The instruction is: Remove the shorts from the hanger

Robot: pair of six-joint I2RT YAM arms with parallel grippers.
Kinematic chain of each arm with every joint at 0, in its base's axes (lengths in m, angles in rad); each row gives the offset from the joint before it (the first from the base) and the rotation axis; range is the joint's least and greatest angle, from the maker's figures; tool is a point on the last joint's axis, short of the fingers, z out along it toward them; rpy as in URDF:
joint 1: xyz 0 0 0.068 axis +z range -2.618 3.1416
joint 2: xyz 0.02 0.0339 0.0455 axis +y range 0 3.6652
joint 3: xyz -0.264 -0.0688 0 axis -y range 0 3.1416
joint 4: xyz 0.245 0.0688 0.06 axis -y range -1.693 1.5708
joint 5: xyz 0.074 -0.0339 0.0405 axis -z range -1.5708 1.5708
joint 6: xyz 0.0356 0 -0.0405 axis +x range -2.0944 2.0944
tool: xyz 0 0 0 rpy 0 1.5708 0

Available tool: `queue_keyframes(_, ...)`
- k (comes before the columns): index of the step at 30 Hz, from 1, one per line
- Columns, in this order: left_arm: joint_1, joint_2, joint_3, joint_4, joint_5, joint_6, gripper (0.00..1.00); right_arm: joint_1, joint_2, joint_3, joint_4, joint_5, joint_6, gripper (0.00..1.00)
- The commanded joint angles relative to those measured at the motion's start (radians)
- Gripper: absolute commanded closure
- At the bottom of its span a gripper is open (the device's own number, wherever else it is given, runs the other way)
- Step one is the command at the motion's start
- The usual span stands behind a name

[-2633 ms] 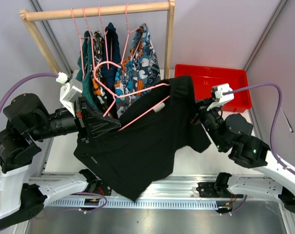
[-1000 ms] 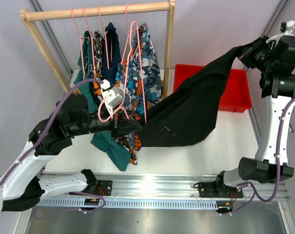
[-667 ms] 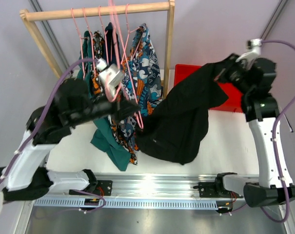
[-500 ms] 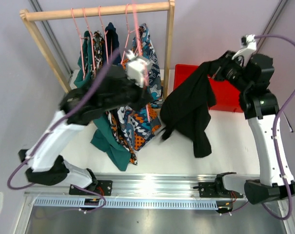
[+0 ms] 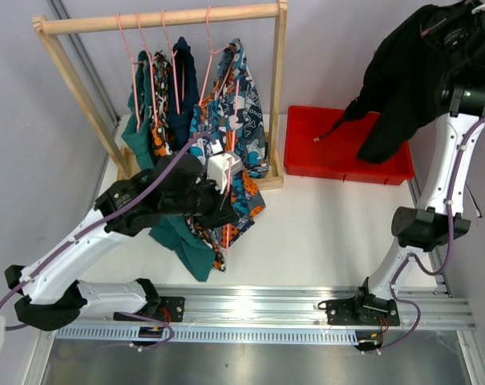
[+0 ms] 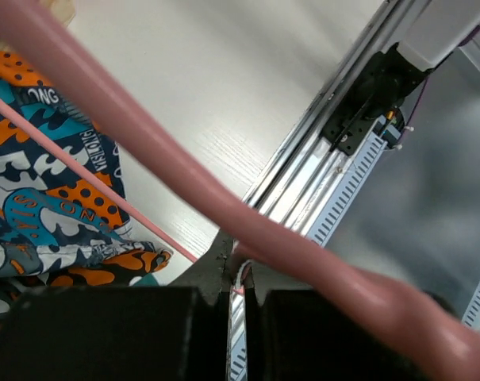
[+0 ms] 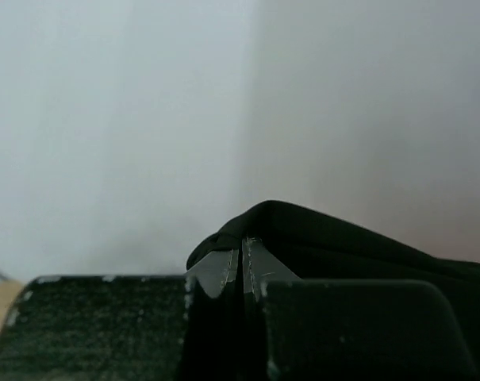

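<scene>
My right gripper (image 5: 441,22) is raised high at the top right and is shut on the black shorts (image 5: 402,80), which hang free above the red bin (image 5: 306,152). In the right wrist view the jaws pinch a black fabric fold (image 7: 303,230). My left gripper (image 5: 224,210) is shut on a bare pink hanger (image 5: 226,234) in front of the rack. In the left wrist view the jaws close on its thin wire (image 6: 241,279). Navy (image 5: 180,96), teal-green (image 5: 182,241), camo (image 5: 160,120) and blue-orange-white patterned shorts (image 5: 242,120) hang on the rack.
The wooden rack (image 5: 158,18) stands at the back left with several pink hangers on its rail. Its right post (image 5: 279,96) is next to the red bin. The aluminium rail (image 5: 250,309) runs along the near edge.
The black shorts came off the hanger. My right arm swung them up and right over the red bin. My left arm moved the bare hanger up to the rail, then down in front of the rack.
</scene>
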State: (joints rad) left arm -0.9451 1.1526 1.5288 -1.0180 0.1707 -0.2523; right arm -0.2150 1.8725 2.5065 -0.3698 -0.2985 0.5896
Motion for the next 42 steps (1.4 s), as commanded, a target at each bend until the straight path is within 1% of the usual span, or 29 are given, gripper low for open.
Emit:
queue_keyframes(1, 0.0, 0.024, -0.042, 0.113, 0.055, -0.001, 1.0, -0.021, 0.069, -0.035, 0.229, 0.001, 0.145, 1.0)
queue_keyframes(3, 0.026, 0.055, -0.044, 0.142, 0.065, 0.005, 1.0, -0.017, 0.097, -0.082, 0.23, -0.037, 0.165, 1.0)
queue_keyframes(4, 0.043, 0.065, -0.039, 0.151, 0.078, 0.01, 1.0, 0.0, 0.085, -0.134, 0.255, -0.077, 0.162, 1.0)
queue_keyframes(5, 0.083, 0.09, -0.035, 0.159, 0.11, 0.015, 1.0, 0.014, 0.064, -0.275, 0.268, -0.083, 0.129, 1.0)
queue_keyframes(6, 0.103, 0.104, -0.01, 0.174, 0.125, 0.019, 1.0, 0.034, 0.036, -0.355, 0.282, -0.077, 0.098, 1.0)
queue_keyframes(7, 0.124, 0.117, 0.004, 0.18, 0.142, 0.03, 1.0, 0.076, -0.031, -0.439, 0.314, -0.061, 0.061, 1.0)
queue_keyframes(8, 0.168, 0.136, 0.016, 0.182, 0.173, 0.039, 1.0, 0.095, -0.064, -0.581, 0.321, -0.047, -0.004, 1.0)
queue_keyframes(9, 0.189, 0.177, 0.069, 0.177, 0.185, 0.045, 1.0, 0.114, -0.09, -0.639, 0.313, -0.034, -0.032, 0.95)
queue_keyframes(10, 0.209, 0.203, 0.092, 0.167, 0.196, 0.065, 1.0, 0.143, -0.113, -0.681, 0.289, -0.03, -0.06, 0.75)
queue_keyframes(11, 0.241, 0.229, 0.115, 0.154, 0.196, 0.074, 1.0, 0.155, -0.154, -0.746, 0.258, -0.016, -0.088, 0.44)
queue_keyframes(12, 0.255, 0.283, 0.196, 0.135, 0.197, 0.08, 1.0, 0.166, -0.173, -0.782, 0.209, -0.002, -0.094, 0.17)
queue_keyframes(13, 0.265, 0.311, 0.226, 0.119, 0.197, 0.094, 1.0, 0.175, -0.202, -0.823, 0.201, 0.021, -0.099, 0.14)
queue_keyframes(14, 0.278, 0.338, 0.255, 0.089, 0.197, 0.102, 1.0, 0.192, -0.272, -0.877, 0.209, 0.027, -0.1, 0.13)
queue_keyframes(15, 0.279, 0.398, 0.365, 0.07, 0.178, 0.11, 1.0, 0.201, -0.312, -0.999, 0.236, 0.033, -0.099, 0.13)
queue_keyframes(16, 0.281, 0.427, 0.404, 0.052, 0.162, 0.125, 1.0, 0.207, -0.358, -1.067, 0.259, 0.039, -0.093, 0.12)
queue_keyframes(17, 0.281, 0.456, 0.527, 0.017, 0.147, 0.133, 1.0, 0.212, -0.451, -1.136, 0.287, 0.036, -0.09, 0.12)
queue_keyframes(18, 0.281, 0.488, 0.574, -0.005, 0.121, 0.14, 1.0, 0.242, -0.498, -1.26, 0.319, 0.035, -0.08, 0.12)
queue_keyframes(20, 0.281, 0.591, 0.67, -0.046, 0.102, 0.162, 1.0, 0.267, -0.587, -1.369, 0.341, 0.041, -0.07, 0.12)
queue_keyframes(21, 0.281, 0.62, 0.789, -0.068, 0.073, 0.168, 1.0, 0.291, -0.663, -1.456, 0.347, 0.048, -0.063, 0.12)
queue_keyframes(23, 0.293, 0.654, 0.815, -0.047, 0.066, 0.17, 1.0, 0.319, -0.732, -1.527, 0.33, 0.064, -0.056, 0.13)
queue_keyframes(24, 0.298, 0.67, 0.874, -0.047, 0.056, 0.17, 1.0, 0.334, -0.765, -1.561, 0.325, 0.074, -0.05, 0.13)
queue_keyframes(25, 0.304, 0.68, 0.887, -0.042, 0.041, 0.163, 1.0, 0.363, -0.827, -1.619, 0.315, 0.082, -0.036, 0.13)
queue_keyframes(27, 0.324, 0.705, 0.93, -0.033, 0.018, 0.156, 1.0, 0.394, -0.89, -1.669, 0.295, 0.097, -0.024, 0.14)
queue_keyframes(28, 0.33, 0.71, 0.939, -0.031, 0.003, 0.148, 1.0, 0.423, -0.95, -1.69, 0.284, 0.116, -0.019, 0.14)
queue_keyframes(32, 0.335, 0.674, 0.956, -0.028, -0.121, 0.139, 1.0, 0.483, -1.074, -1.762, 0.236, 0.179, -0.007, 0.14)
queue_keyframes(35, 0.335, 0.61, 0.962, -0.024, -0.166, 0.136, 1.0, 0.497, -1.131, -1.784, 0.213, 0.205, 0.009, 0.14)
queue_keyframes(36, 0.335, 0.577, 0.967, -0.024, -0.2, 0.136, 0.99, 0.5, -1.139, -1.798, 0.212, 0.206, 0.021, 0.14)
queue_keyframes(38, 0.335, 0.538, 0.958, -0.028, -0.223, 0.134, 0.98, 0.508, -1.153, -1.81, 0.215, 0.208, 0.035, 0.15)
queue_keyframes(42, 0.333, 0.463, 0.906, -0.054, -0.33, 0.137, 0.99, 0.539, -1.168, -1.825, 0.223, 0.231, 0.058, 0.16)
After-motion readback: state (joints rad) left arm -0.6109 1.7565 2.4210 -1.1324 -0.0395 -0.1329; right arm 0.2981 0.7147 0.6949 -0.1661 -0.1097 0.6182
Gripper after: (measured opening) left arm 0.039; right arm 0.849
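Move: The right gripper holds the black shorts high over the red box: the box's middle is roughly 50 cm below, some 5 cm left and 2 cm ahead; the rack's right post stands about 33 cm left of this hand, 3 cm back. The left gripper holds the empty pink hanger; its free stretch of rail is about 30 cm ahead, 3 cm right, 28 cm up, with the patterned shorts hanging some 22 cm ahead, straight on. Drop the right hand about 30 cm towards the red box, edging forward first, open the fingers wide on the way down to let go of the black shorts, then draw back nearly 30 cm and leftward, clear of the box. Meanwhile carry the pinched hanger with the left gripper forward to the rail, dipping slightly, then rising to end 10 cm higher, turning some 25 degrees counter-clockwise late on. ##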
